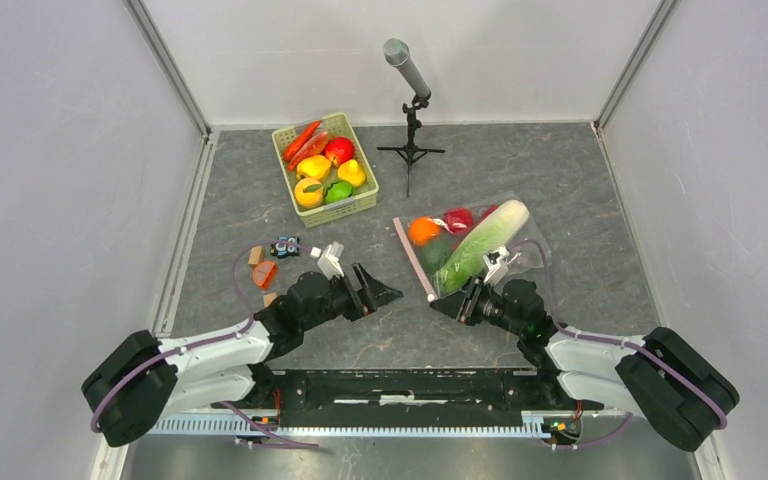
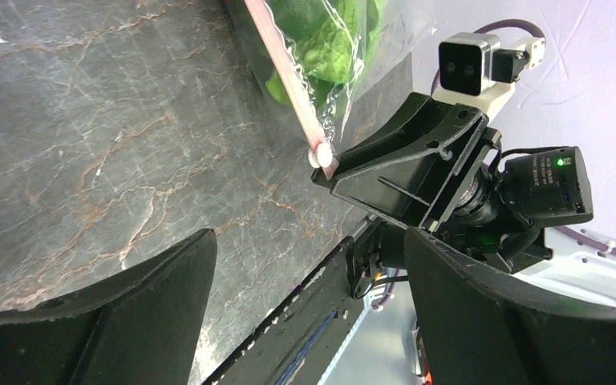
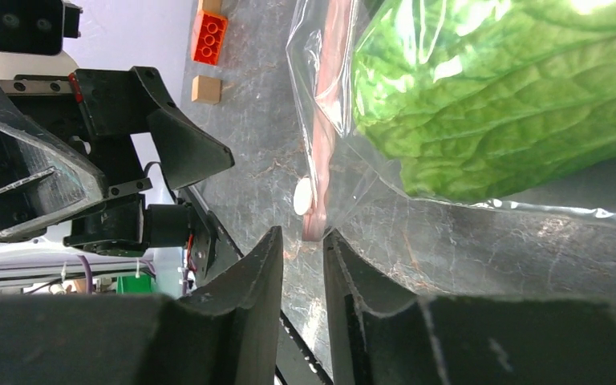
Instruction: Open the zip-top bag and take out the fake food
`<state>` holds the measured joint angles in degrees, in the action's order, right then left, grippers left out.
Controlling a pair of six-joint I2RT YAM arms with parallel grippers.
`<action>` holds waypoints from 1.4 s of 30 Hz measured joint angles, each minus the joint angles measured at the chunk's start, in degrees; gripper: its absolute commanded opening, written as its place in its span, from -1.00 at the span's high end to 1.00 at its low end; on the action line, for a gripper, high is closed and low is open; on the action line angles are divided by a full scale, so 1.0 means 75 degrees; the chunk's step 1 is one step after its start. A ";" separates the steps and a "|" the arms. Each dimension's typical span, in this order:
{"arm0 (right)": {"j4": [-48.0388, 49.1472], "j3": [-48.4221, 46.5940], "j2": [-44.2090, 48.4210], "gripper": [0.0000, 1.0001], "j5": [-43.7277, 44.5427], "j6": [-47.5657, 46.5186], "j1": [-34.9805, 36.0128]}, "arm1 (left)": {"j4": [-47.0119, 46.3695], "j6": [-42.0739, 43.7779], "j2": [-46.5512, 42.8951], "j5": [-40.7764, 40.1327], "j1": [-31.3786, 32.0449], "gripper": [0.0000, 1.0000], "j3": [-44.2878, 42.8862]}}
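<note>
The zip-top bag point(image 1: 520, 240) lies flat right of centre, its pink zip strip point(image 1: 413, 257) on the left edge. Inside show an orange point(image 1: 423, 230), a dark green fruit point(image 1: 435, 256), a red piece point(image 1: 457, 218) and a long cabbage point(image 1: 487, 243). My right gripper point(image 1: 444, 303) is at the strip's near end. In the right wrist view its jaws point(image 3: 302, 234) stand narrowly open, with the strip's end point(image 3: 314, 227) and white slider point(image 3: 302, 196) at the tips. My left gripper point(image 1: 382, 288) is wide open and empty point(image 2: 309, 241), just left of the strip point(image 2: 289, 76).
A green lattice basket point(image 1: 278, 131) of toy produce stands at the back. A microphone on a small tripod point(image 1: 412, 130) stands beside it. Small blocks point(image 1: 263, 272) and a toy car point(image 1: 283, 247) lie left of my left arm.
</note>
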<state>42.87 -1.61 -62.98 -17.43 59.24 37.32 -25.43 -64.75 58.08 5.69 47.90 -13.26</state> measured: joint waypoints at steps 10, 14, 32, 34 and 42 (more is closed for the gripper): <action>0.0315 0.0006 -0.0245 0.53 0.0119 0.0079 0.0012 | -0.0729 -0.0085 0.1046 -0.0157 0.0391 -0.77 -0.0350; 0.0551 0.0012 -0.0475 0.53 0.0149 0.0175 0.0012 | -0.1090 -0.0146 0.1582 -0.0160 0.0501 -0.72 -0.0449; 0.1533 0.0020 -0.1306 1.00 0.0251 0.0507 0.0012 | -0.2308 -0.0431 0.3142 -0.0306 0.0799 -0.64 -0.0784; 0.1652 0.0020 -0.1320 1.00 0.0251 0.0527 0.0012 | -0.2445 -0.0484 0.3284 -0.0364 0.0796 -0.60 -0.0804; 0.1836 0.0020 -0.1247 1.00 0.0242 0.0583 0.0012 | -0.3885 -0.0973 0.4584 -0.0440 0.0801 -0.19 -0.0813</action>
<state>56.64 -1.45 -72.34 -15.62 63.61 37.41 -54.57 -72.05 92.47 2.39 53.91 -19.35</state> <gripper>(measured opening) 0.004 0.643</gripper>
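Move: About 9 cm to the left hand's right, 2 cm farther out and 5 cm below lies the zip-top bag's slider end; it sits almost at the right fingertips, about 1 cm ahead, 1 cm left and level with them. From the right hand, the cabbage lies roughly 11 cm ahead and 9 cm right, and the orange fruit about 15 cm ahead and 3 cm left, both slightly lower. Closing its already narrowed fingers to shut, the right hand pinches the zip's end below the slider, easing forward some 1.5 cm and lifting slightly at the end. The left hand travels about 7 cm right towards that same end, sinking 4 cm, then edging forward late as its wide-open fingers narrow to roughly two thirds, without shutting on it. ##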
